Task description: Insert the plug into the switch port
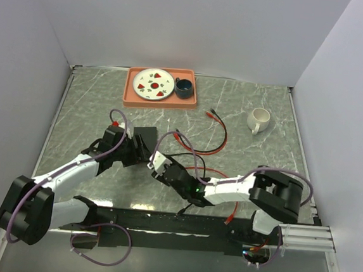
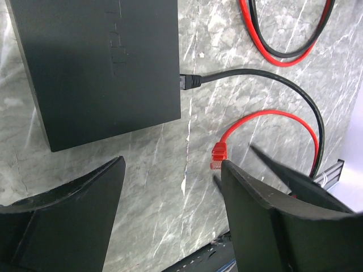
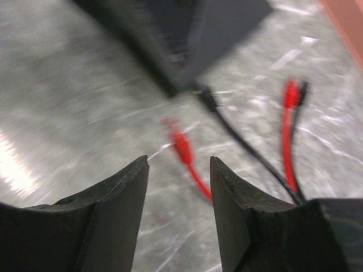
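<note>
The switch point(image 2: 102, 62) is a flat matte-black box lying on the marble table, also seen in the top view point(image 1: 145, 136). A black cable's connector point(image 2: 190, 81) sits in its side. The red plug point(image 2: 218, 154) lies loose on the table a short way from that side, its red cable curving away. My left gripper point(image 2: 173, 167) hovers open over bare table just in front of the switch, the plug near its right finger. My right gripper point(image 3: 178, 161) is open and low, and the red plug point(image 3: 181, 146) lies just beyond its fingertips, untouched.
An orange tray point(image 1: 129, 91) holding a plate and a dark cup stands at the back. A white mug point(image 1: 258, 119) sits at the back right. A loop of red and black cable point(image 1: 219, 139) lies right of the switch, its ends point(image 3: 292, 96) farther back than the plug.
</note>
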Available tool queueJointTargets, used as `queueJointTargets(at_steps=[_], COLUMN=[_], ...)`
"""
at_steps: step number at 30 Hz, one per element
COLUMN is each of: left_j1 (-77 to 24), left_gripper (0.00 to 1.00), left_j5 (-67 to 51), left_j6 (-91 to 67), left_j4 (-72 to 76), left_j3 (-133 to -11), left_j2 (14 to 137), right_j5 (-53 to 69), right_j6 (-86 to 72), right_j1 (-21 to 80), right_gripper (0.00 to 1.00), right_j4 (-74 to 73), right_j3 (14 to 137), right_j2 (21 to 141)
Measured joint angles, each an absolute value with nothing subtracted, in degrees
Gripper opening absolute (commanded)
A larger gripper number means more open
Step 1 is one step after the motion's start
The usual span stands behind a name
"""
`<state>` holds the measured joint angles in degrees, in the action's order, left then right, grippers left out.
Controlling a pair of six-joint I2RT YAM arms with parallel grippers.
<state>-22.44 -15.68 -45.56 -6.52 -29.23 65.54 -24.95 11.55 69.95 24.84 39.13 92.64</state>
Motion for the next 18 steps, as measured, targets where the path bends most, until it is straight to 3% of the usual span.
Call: queueJointTargets(at_steps=[6,7,12,13,18], left_j1=[-22.4,-22.4,-22.4,-22.4,-22.4], left_gripper=[0.74,0.74,0.73,0.73,0.73], left_j5=[-15.8,-15.8,-15.8,-15.8,-15.8], left_j6=[-45.8,-45.8,-45.8,-45.8,-45.5], left_j4=[-6.3,-6.3,-6.4,-6.4,-6.4], left_j3=[-28.8,-28.7,-28.7,-28.7,-28.7], left_j2=[65.5,65.5,65.5,65.5,65.1], right_j5=[-34.6,-35.3,-37.4,-37.5,-32.2], right_j6=[11.8,11.8,11.5,11.5,11.7], right_j1=[70.1,70.1,70.1,70.1,69.8], right_gripper=[0.46,0.36,0.09,0.00,0.00], right_j4=[30.5,30.5,30.9,30.9,30.1], right_j3=[40.7,40.9,42.0,42.3,43.1], right_j2=[100.6,101.4,102.9,103.0,103.0])
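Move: The loose red plug lies on the table about 4 cm ahead of the right hand, neither left nor right, and 3 cm below. The black plug in the switch's side is some 8 cm ahead and 2 cm left of that hand; the switch's middle is roughly 11 cm ahead and 6 cm left. From the left hand, the red plug is about 7 cm right, 1 cm back and 4 cm lower. The right hand goes about 3 cm forward and down to the red plug and closes, pinching its body. ##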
